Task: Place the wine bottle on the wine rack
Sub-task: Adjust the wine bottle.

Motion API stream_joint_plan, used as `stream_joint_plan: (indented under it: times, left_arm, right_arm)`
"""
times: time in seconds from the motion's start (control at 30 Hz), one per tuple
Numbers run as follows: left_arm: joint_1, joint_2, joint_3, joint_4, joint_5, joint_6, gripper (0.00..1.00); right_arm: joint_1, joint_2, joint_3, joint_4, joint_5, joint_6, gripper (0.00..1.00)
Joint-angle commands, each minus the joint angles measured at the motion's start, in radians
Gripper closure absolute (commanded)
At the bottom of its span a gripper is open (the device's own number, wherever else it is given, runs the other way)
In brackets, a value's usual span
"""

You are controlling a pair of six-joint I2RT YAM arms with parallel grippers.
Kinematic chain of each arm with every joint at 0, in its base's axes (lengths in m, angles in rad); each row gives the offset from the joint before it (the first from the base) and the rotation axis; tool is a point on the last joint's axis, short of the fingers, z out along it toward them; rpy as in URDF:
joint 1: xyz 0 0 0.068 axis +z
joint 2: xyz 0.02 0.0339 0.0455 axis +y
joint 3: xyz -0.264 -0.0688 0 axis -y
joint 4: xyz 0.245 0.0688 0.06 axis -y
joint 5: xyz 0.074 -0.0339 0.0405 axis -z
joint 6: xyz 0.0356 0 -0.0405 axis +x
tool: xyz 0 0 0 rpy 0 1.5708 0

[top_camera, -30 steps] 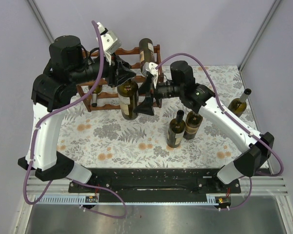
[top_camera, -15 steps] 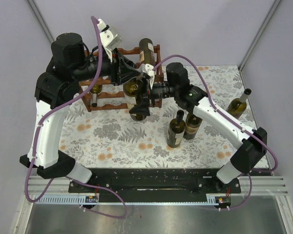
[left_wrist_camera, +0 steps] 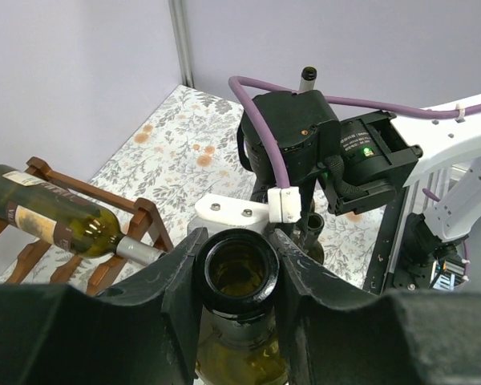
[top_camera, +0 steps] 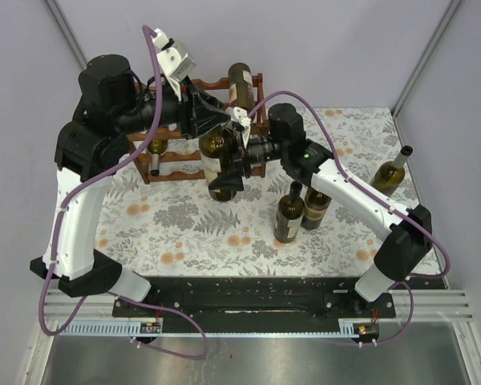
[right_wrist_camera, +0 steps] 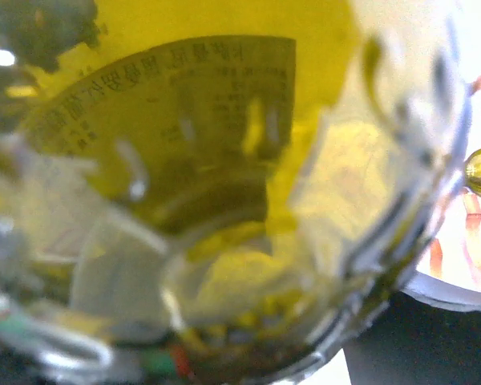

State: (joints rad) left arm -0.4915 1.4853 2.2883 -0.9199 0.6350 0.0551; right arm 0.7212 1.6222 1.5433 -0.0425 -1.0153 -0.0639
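Observation:
The wine bottle (top_camera: 215, 154) is green glass with a pale label and hangs neck up just in front of the wine rack (top_camera: 170, 158), a reddish-brown wooden frame of wavy rails. My left gripper (top_camera: 214, 124) is shut on the bottle's neck; in the left wrist view the open bottle mouth (left_wrist_camera: 239, 271) sits pinched between the fingers of that gripper (left_wrist_camera: 239, 281). My right gripper (top_camera: 227, 178) reaches in from the right around the bottle's lower body. The bottle's glass and label (right_wrist_camera: 208, 160) fill the right wrist view and hide the right fingers.
A second bottle (top_camera: 240, 80) lies on the rack's top tier, also seen in the left wrist view (left_wrist_camera: 56, 220). Two dark bottles (top_camera: 289, 212) (top_camera: 315, 204) stand mid-table beneath the right arm. Another bottle (top_camera: 391, 172) stands at the right edge. Grey walls close in behind the rack.
The right arm has swung left, bringing its gripper from beside the bottle to around its lower body. The left arm has shifted the bottle slightly to the right.

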Motion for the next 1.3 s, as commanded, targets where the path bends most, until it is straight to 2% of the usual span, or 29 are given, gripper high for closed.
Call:
stream_joint_plan:
  times: [0.0,0.07,0.13,0.2,0.3,0.4,0.5,0.7,0.83,1.03,1.27]
  left_arm:
    - [-0.004,-0.080,-0.022,0.115,-0.026,0.075,1.00]
    - [-0.004,-0.108,-0.071,0.115,-0.064,0.121,1.00]
    - [-0.002,-0.138,-0.121,0.113,-0.109,0.175,1.00]
    - [-0.004,-0.161,-0.164,0.104,-0.155,0.233,0.97]
    - [-0.004,-0.160,-0.191,0.084,-0.193,0.275,0.76]
    - [-0.004,-0.137,-0.179,0.069,-0.204,0.290,0.68]
    - [-0.004,-0.128,-0.174,0.069,-0.234,0.311,0.53]
    - [-0.004,-0.157,-0.210,0.082,-0.330,0.428,0.01]
    - [-0.005,-0.184,-0.223,0.067,-0.341,0.534,0.01]
    - [-0.012,-0.276,-0.286,-0.022,-0.304,0.822,0.01]
    - [-0.054,-0.303,-0.277,-0.256,-0.339,1.144,0.01]
  right_arm:
    - [0.000,-0.027,0.014,0.017,-0.023,0.058,0.74]
    - [-0.002,-0.041,0.026,-0.043,-0.006,0.030,0.85]
    - [-0.002,-0.054,0.043,-0.120,0.024,-0.010,1.00]
    - [-0.002,-0.067,0.052,-0.181,0.049,-0.069,1.00]
    - [0.000,-0.074,0.069,-0.266,0.055,-0.125,1.00]
    - [0.000,-0.074,0.078,-0.296,0.050,-0.142,1.00]
    - [-0.002,-0.074,0.083,-0.324,0.050,-0.157,1.00]
    - [0.000,-0.081,0.083,-0.431,0.063,-0.221,1.00]
    - [0.000,-0.076,0.075,-0.476,0.080,-0.241,1.00]
    - [-0.002,-0.039,0.110,-0.574,0.112,-0.255,1.00]
    - [-0.002,0.042,0.213,-0.704,0.127,-0.260,1.00]
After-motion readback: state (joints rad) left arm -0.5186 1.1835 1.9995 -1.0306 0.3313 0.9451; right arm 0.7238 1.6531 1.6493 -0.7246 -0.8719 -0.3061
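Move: Both hands already hold the bottle: its middle is about 14 cm straight below the left hand at the neck and some 3 cm above the right hand on the body. From the left hand, the wine rack's middle lies about 20 cm ahead, 7 cm left and 33 below; the upper racked bottle is 25 ahead, 5 right, 19 below. Below the right hand by 13 cm, a standing bottle sits roughly 18 right and 5 back. Down about 8 cm and then also 4 cm to the right, the right hand carries the bottle, keeping its grip on the body while tipping its fingertips down some 25 degrees. The left hand first sinks 3 cm with it, still pinching the neck, then opens wide, lets go and draws off about 8 cm left, starting with a forward swing that turns back, its wrist rolling some 50 degrees. ##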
